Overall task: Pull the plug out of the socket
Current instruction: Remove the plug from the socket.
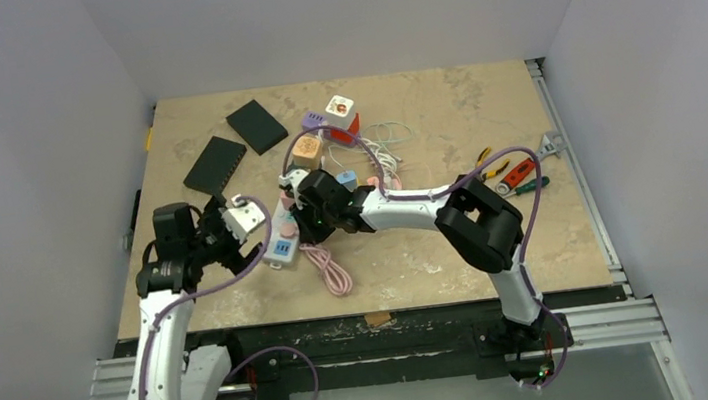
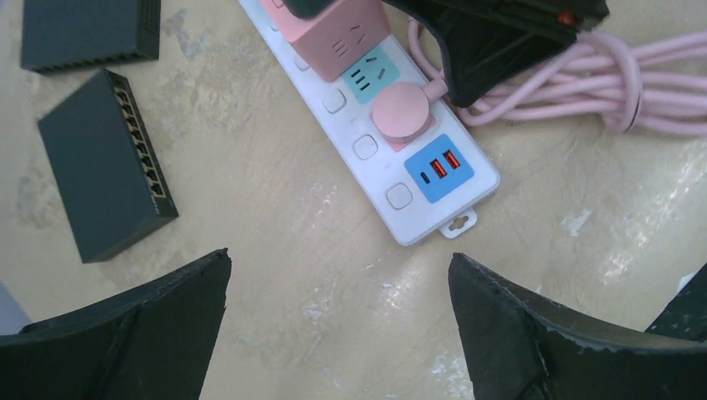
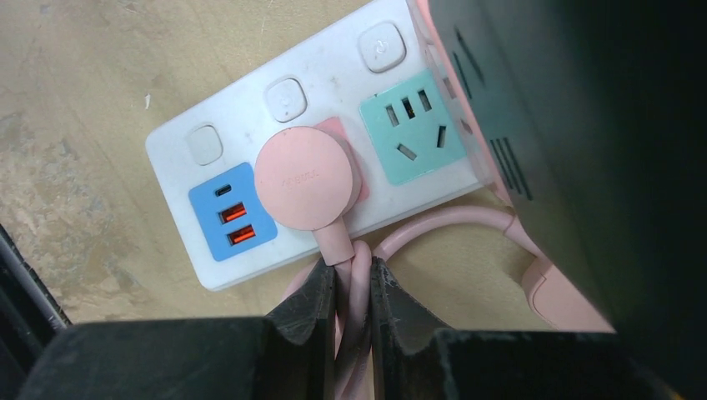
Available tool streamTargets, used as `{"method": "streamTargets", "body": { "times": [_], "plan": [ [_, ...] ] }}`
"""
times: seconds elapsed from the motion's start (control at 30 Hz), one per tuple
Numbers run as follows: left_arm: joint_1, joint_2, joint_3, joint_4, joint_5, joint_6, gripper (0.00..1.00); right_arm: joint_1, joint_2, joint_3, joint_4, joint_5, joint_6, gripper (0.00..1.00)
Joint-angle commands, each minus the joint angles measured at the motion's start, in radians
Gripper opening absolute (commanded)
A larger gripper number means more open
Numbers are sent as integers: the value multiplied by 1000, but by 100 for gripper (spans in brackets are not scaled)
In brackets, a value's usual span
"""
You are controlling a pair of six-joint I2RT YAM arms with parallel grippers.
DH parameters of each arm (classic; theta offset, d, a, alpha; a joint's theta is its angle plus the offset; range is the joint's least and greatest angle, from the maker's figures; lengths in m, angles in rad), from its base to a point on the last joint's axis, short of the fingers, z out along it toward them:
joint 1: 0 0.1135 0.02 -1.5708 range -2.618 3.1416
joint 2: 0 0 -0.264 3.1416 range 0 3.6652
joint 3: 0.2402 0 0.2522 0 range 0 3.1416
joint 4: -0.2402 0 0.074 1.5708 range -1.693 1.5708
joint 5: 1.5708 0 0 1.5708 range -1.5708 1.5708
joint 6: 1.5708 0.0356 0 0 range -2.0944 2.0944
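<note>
A white power strip (image 3: 333, 77) lies on the table with a round pink plug (image 3: 305, 177) seated in its socket, between the blue USB panel and a green socket. My right gripper (image 3: 353, 271) is shut on the plug's pink cable (image 3: 442, 223) just below the plug's neck. In the left wrist view the same plug (image 2: 401, 114) sits in the strip (image 2: 379, 175), with the right gripper's black fingers (image 2: 500, 42) beside it. My left gripper (image 2: 340, 267) hangs open over bare table just off the strip's USB end, touching nothing. A pink cube adapter (image 2: 338, 25) occupies the strip further along.
Two black boxes (image 1: 215, 163) (image 1: 257, 125) lie at the back left. Cube adapters (image 1: 341, 111) (image 1: 307, 148) and white cord (image 1: 384, 146) sit behind the strip (image 1: 282, 230). Coiled pink cable (image 1: 331, 268) lies in front of it. Hand tools (image 1: 513, 172) lie at the right.
</note>
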Motion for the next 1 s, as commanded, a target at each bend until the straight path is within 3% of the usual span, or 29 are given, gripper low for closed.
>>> {"method": "streamTargets", "body": {
  "times": [0.0, 0.2, 0.4, 0.63, 0.73, 0.97],
  "plan": [
    [-5, -99, -64, 62, 102, 302, 100, -21, -104, 6, 45, -89, 66, 0],
    [-5, -210, -122, -12, 236, 581, 100, -41, -135, 36, 23, -128, 83, 0],
    [-8, -317, -219, -72, 255, 840, 100, -64, -164, 56, 25, -156, 92, 0],
    [-7, -338, -293, -52, 252, 952, 100, -81, -165, 86, 39, -209, 111, 0],
    [-8, -312, -332, 37, 250, 971, 100, -83, -174, 95, 45, -231, 117, 0],
    [-9, -215, -454, 492, 289, 910, 97, -84, -185, 110, 53, -287, 143, 0]
  ]
}}
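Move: The right hand grips the cable just below the plug, whose round head sits about 3 cm left and 2 cm forward of it, at its height. From that hand the strip's near end lies roughly 5 cm left and 3 cm back, the cable coil some 7 cm back and 4 cm right. For the open left hand, that near end is about 7 cm right, level fore-and-aft, 10 cm below; the plug about 9 cm right, 5 cm forward, 9 cm below. Keeping its pinch on the plug's cable, the right hand pulls up about 4 cm, drifting a little right and tilting slightly as it rises. The left hand, fingers staying wide open, swings back and right with a small rise, then sinks and comes forward again towards the strip's near end, ending some 5 cm lower and rolled about 55 degrees clockwise seen from behind the hand, with no touch to be seen yet. ##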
